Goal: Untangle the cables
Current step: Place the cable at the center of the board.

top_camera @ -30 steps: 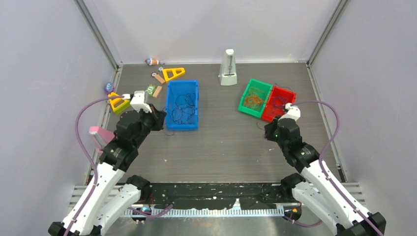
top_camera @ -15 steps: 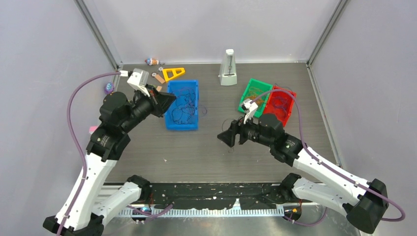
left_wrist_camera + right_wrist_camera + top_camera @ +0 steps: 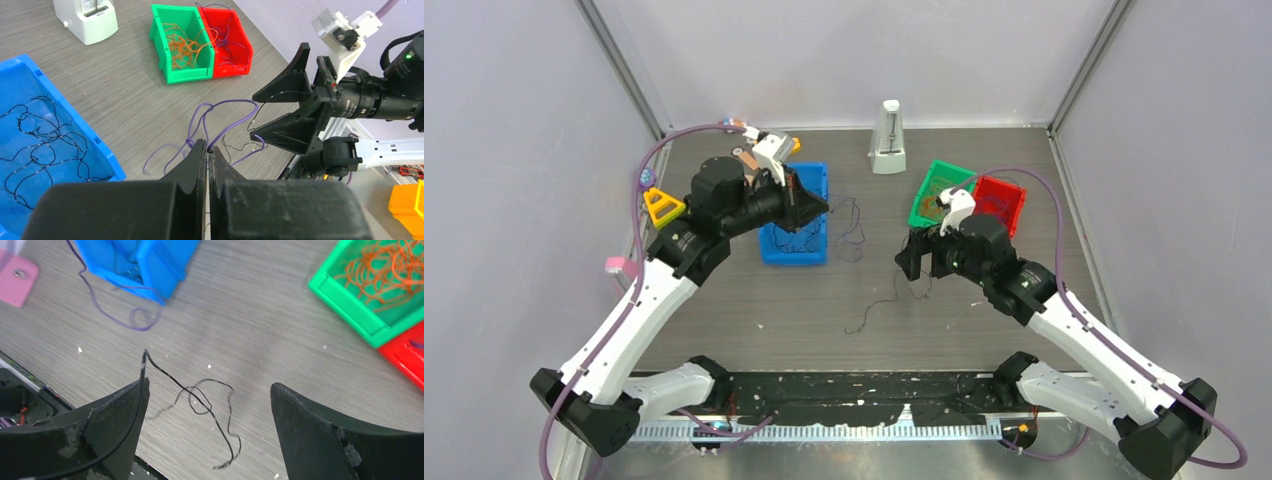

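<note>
My left gripper [image 3: 824,208] [image 3: 207,147] is shut on a thin purple cable [image 3: 225,107] held above the table, right of the blue bin [image 3: 792,258]. The purple loops [image 3: 851,228] dangle from its tips. My right gripper [image 3: 911,258] [image 3: 210,385] stands open facing the left one, a short way apart. A black cable [image 3: 200,400] lies along its left finger and hangs in curls to the table [image 3: 879,305]. More black cables [image 3: 40,135] lie in the blue bin. Orange cables [image 3: 182,45] fill the green bin [image 3: 187,76], and purple ones sit in the red bin [image 3: 231,69].
A white metronome-shaped object [image 3: 888,138] stands at the back centre. A yellow triangle [image 3: 662,207] and a pink block [image 3: 616,266] lie at the left edge, with small toys [image 3: 736,125] at the back left corner. Grey walls close three sides.
The left arm swung right past the blue bin, carrying the purple cable out. The right arm left the red bin for the table's middle, and its jaws opened.
</note>
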Controlling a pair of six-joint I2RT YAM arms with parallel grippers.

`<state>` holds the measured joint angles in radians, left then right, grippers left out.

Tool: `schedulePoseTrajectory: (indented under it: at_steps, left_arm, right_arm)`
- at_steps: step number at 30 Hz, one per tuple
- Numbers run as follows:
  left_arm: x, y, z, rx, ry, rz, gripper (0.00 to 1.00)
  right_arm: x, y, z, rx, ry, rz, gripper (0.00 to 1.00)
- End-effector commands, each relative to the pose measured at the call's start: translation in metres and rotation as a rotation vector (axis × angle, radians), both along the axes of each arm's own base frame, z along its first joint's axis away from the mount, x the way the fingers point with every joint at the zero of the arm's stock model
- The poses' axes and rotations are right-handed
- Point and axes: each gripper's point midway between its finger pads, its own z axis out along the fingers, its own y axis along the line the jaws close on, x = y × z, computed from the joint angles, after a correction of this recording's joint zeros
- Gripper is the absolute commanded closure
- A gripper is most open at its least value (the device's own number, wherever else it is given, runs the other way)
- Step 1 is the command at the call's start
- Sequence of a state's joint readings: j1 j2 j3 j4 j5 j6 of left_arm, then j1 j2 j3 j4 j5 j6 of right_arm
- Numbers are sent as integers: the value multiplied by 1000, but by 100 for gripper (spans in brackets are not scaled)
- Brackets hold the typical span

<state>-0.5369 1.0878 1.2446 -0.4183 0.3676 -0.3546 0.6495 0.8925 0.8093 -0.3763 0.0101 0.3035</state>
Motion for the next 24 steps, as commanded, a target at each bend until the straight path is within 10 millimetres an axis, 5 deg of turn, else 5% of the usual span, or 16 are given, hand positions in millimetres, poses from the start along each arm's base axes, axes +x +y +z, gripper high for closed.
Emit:
schedulePoseTrajectory:
  at_steps: [1,5,9,16,24]
  left_arm:
    - [-1,-4,13,-21,-68,-27,100]
    - [4,-5,0,4,-52,-24,100]
    - [11,-7,-6,25,-52,-20,100]
    - [23,-18,-22,46,-20,-41,100]
    - [35,-29,-42,67,38,-62,100]
  right_arm:
    - [-10,-8,-30,-106,136,23,5]
    - [-25,-17,-72,-234,325,32,5]
    - [-25,-40,-77,-353,365,-41,5]
    - [-9,-56,-21,-397,227,-97,5]
    - [7,-42,20,-335,82,-47,5]
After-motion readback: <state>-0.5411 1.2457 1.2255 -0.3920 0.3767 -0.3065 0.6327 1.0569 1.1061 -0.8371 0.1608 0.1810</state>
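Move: The purple cable hangs from my shut left fingers; the board's centre, its goal, lies about 9 cm ahead, 8 cm to the right and 34 cm below. The blue bin is some 18 cm ahead of that hand and 7 cm left, 32 cm down. The black cable, draped over my open right gripper's left finger, has its loose heap about 2 cm ahead of that hand, 6 cm left, 20 cm below; the green bin is 26 cm ahead, 5 cm right, 18 cm below. With my right gripper kept wide open, I dip it about 10 cm towards the table, tipping the fingers down and drawing slightly back, then swing it up again to nearly its old height, ending some 5 cm to the right, left side rolled down, the black cable still over the finger. My left hand keeps its pinch on the purple cable and sinks about 6 cm, easing forward and a bit right towards the board's centre. ##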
